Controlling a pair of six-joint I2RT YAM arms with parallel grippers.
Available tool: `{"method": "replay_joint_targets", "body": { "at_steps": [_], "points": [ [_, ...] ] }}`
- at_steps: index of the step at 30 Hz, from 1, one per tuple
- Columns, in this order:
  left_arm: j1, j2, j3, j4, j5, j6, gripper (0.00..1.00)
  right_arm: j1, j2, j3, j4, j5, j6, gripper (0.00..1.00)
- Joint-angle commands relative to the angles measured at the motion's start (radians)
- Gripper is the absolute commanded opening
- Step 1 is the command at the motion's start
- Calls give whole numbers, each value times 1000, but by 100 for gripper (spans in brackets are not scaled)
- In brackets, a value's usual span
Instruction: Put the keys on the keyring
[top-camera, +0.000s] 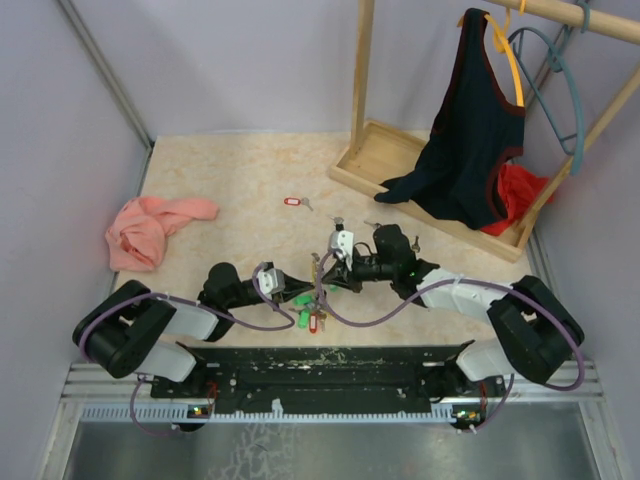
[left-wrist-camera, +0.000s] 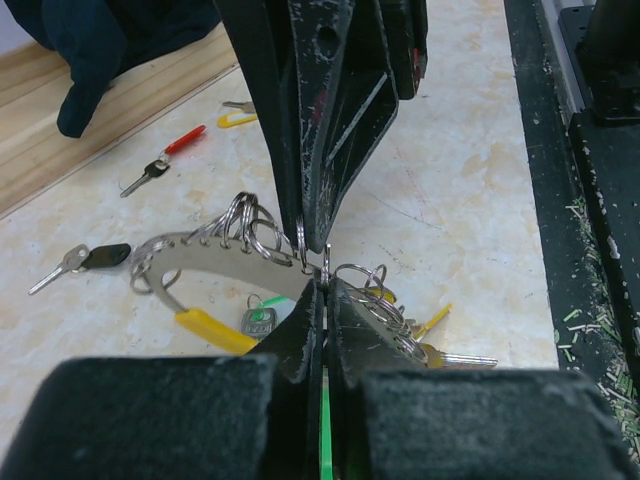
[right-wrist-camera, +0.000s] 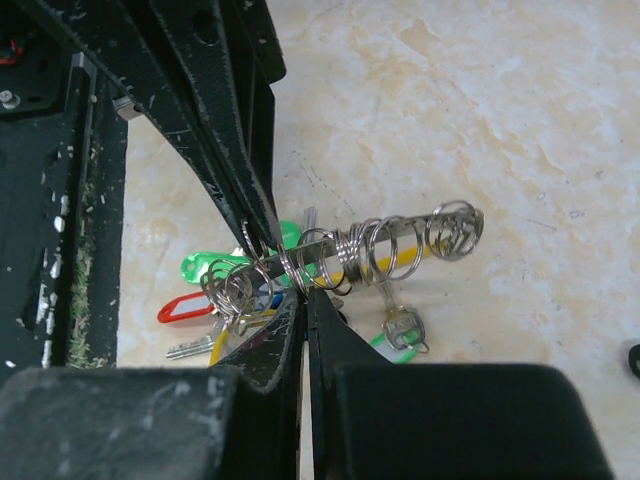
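My left gripper (left-wrist-camera: 323, 292) and right gripper (right-wrist-camera: 305, 292) meet tip to tip near the table's front middle (top-camera: 320, 285). The keyring (right-wrist-camera: 400, 240) is a silvery curved band strung with several small split rings; it also shows in the left wrist view (left-wrist-camera: 190, 248). My right gripper is shut on a small split ring on the band. My left gripper is shut on the keyring, and a small ring (left-wrist-camera: 326, 262) pokes out at the fingertips against the band. Green (right-wrist-camera: 215, 266), red (right-wrist-camera: 185, 308) and yellow tagged keys hang from the ring onto the table (top-camera: 312, 318).
Loose keys lie on the table: a red-tagged one (top-camera: 292, 202), a black-tagged one (left-wrist-camera: 92, 258), a red-headed one (left-wrist-camera: 165, 160) and a yellow one (left-wrist-camera: 236, 120). A pink cloth (top-camera: 150, 228) lies at the left. A wooden rack (top-camera: 372, 160) with a dark garment (top-camera: 470, 130) and a teal hanger (top-camera: 570, 100) stands back right.
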Motion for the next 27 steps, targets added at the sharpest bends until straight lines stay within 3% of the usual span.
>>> {"method": "replay_joint_targets", "body": {
  "at_steps": [1, 9, 12, 16, 27],
  "points": [
    [-4, -9, -3, 48, 16, 3, 0, -55, 14, 70, 42, -65, 154, 0],
    [-4, -28, -17, 67, -1, 6, 0, -114, 69, 133, -63, -73, 410, 0],
    [-4, -25, -22, 86, -9, -4, 0, -116, 86, 147, -113, -45, 454, 9],
    [-4, -26, -27, 99, -34, -13, 0, -116, 69, 142, -181, 65, 433, 20],
    [28, -16, -4, 66, -207, -178, 0, -116, -32, 31, -11, 75, 368, 26]
  ]
}}
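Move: The keyring, a curved metal band strung with small rings, is already in the left fingertips, its middle right at them. The right fingertips, shut on one of its rings, have it about 1 cm to the left and 1 cm lower, neither ahead nor back. From the right hand, the loose green-tagged key lies some 3 cm ahead, 2 cm right and 8 cm below; the hanging red tag is about 6 cm back, 1 cm left and 5 cm below. One of the keyring's small rings, still pinched by the right fingers, is eased about 1 cm forward along the band as the right wrist rolls; the fingers then part to about a quarter open and come free, going farther forward, dipping, and backing off 3 cm to the right. The wrist ends turned some 30 degrees, partly clockwise. The left hand keeps its pinch on the band, edging 1.5 cm forward at the end. ##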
